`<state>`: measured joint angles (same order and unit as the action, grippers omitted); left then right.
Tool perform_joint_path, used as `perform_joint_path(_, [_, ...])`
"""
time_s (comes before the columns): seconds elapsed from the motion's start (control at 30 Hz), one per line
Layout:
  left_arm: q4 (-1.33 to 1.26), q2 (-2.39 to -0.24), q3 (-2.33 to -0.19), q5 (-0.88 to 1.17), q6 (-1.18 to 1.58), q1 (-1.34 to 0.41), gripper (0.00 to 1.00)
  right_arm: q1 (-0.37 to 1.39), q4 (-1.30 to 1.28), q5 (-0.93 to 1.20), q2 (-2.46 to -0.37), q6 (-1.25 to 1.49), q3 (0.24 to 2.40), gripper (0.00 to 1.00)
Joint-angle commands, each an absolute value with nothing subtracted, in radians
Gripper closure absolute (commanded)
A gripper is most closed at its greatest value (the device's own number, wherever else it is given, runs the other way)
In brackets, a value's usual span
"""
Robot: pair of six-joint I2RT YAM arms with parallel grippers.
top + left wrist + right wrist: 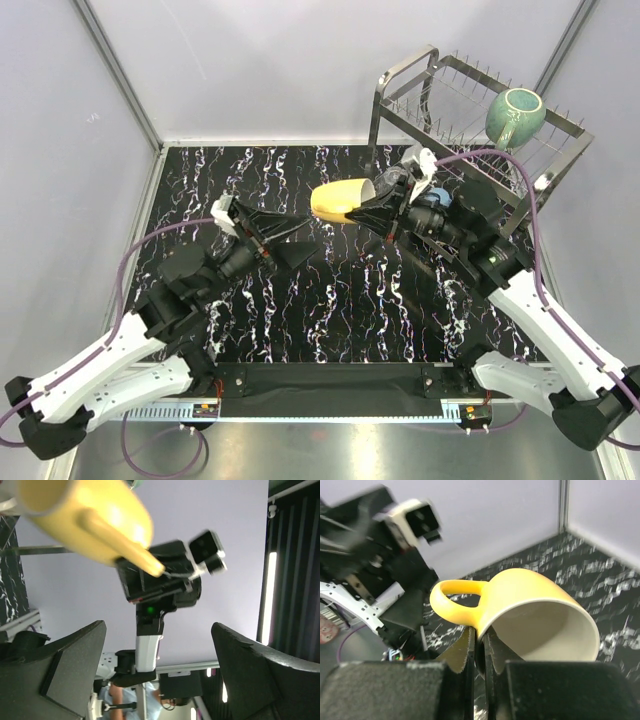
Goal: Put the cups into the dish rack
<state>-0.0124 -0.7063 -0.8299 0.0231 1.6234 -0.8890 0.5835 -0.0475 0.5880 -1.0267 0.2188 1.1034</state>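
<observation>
My right gripper (373, 203) holds a yellow mug (340, 200) on its side in the air above the table's middle. In the right wrist view the jaws (481, 640) are shut on the mug's (535, 610) rim, just beside the handle, with one finger inside and one outside. My left gripper (308, 238) stands open just left of and below the mug, touching nothing. From the left wrist the mug (85, 520) hangs at the top left, above the wide-apart fingers (65, 675). A teal mug (515, 115) rests in the wire dish rack (450, 95) at the far right.
The black marbled table (330, 310) is walled in by pale panels at the left, back and right. The rack fills the far right corner. Something small and light blue (435, 196) shows behind my right wrist; what it is I cannot tell.
</observation>
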Motion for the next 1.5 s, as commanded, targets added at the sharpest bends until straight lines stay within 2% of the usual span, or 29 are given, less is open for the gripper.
perform_joint_path(0.0, [-0.127,-0.753,-0.836,0.028,1.765,-0.894,0.07,0.598,0.238,0.617,-0.98,0.143,1.077,1.0])
perform_joint_path(0.23, [-0.184,-0.845,-0.865,0.048,1.847,-0.923,0.07,0.609,0.356,0.678,-0.922,0.043,0.979,1.0])
perform_joint_path(0.57, [-0.296,-0.922,-0.862,0.075,1.901,-0.943,0.24,0.612,0.446,0.77,-0.816,-0.069,0.856,1.0])
perform_joint_path(0.73, [-0.345,-0.942,-0.848,0.08,1.914,-0.965,0.39,0.611,0.488,0.801,-0.792,-0.121,0.81,1.0])
perform_joint_path(0.93, [-0.38,-0.985,-0.885,0.107,1.882,-0.989,0.44,0.612,0.511,0.828,-0.808,-0.112,0.807,1.0])
perform_joint_path(1.07, [-0.422,-0.989,-0.877,0.118,1.876,-0.994,0.65,0.611,0.512,0.844,-0.805,-0.1,0.813,1.0])
perform_joint_path(1.13, [-0.423,-0.983,-0.871,0.117,1.864,-0.994,0.71,0.612,0.509,0.86,-0.802,-0.089,0.816,1.0])
perform_joint_path(1.2, [-0.422,-0.979,-0.874,0.115,1.835,-0.994,0.83,0.611,0.505,0.873,-0.795,-0.08,0.818,1.0])
perform_joint_path(1.27, [-0.425,-0.976,-0.88,0.115,1.8,-0.994,1.0,0.612,0.477,0.879,-0.787,-0.087,0.822,1.0])
perform_joint_path(1.47, [-0.324,-0.994,-0.994,0.13,1.588,-0.994,1.0,0.611,0.33,0.81,-0.747,-0.133,0.833,1.0])
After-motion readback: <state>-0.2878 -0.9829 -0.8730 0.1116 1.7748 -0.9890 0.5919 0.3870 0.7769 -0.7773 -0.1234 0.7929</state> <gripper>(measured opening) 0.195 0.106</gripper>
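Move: My open left hand goes for the yellow cup: its middle is some 9 cm ahead, 5 cm to the right and about 3 cm below. My right hand already holds the cup by its rim next to the handle, so the cup's middle is only 2 cm ahead of and 3 cm left of that hand, 1 cm lower. From my right hand, the clear glass in the rack stands about 18 cm ahead, 10 cm right, and the blue cup 12 cm ahead, 18 cm right, both roughly 22 cm lower. I reach my left hand about 7 cm to the right, to the cup's handle, and close its wide-open fingers to pinch it. Meanwhile my right hand keeps its pinch on the rim, draws the cup some 6 cm back towards my left hand and rolls it nearly 40 degrees, forward side rising, ending a little right and higher. ##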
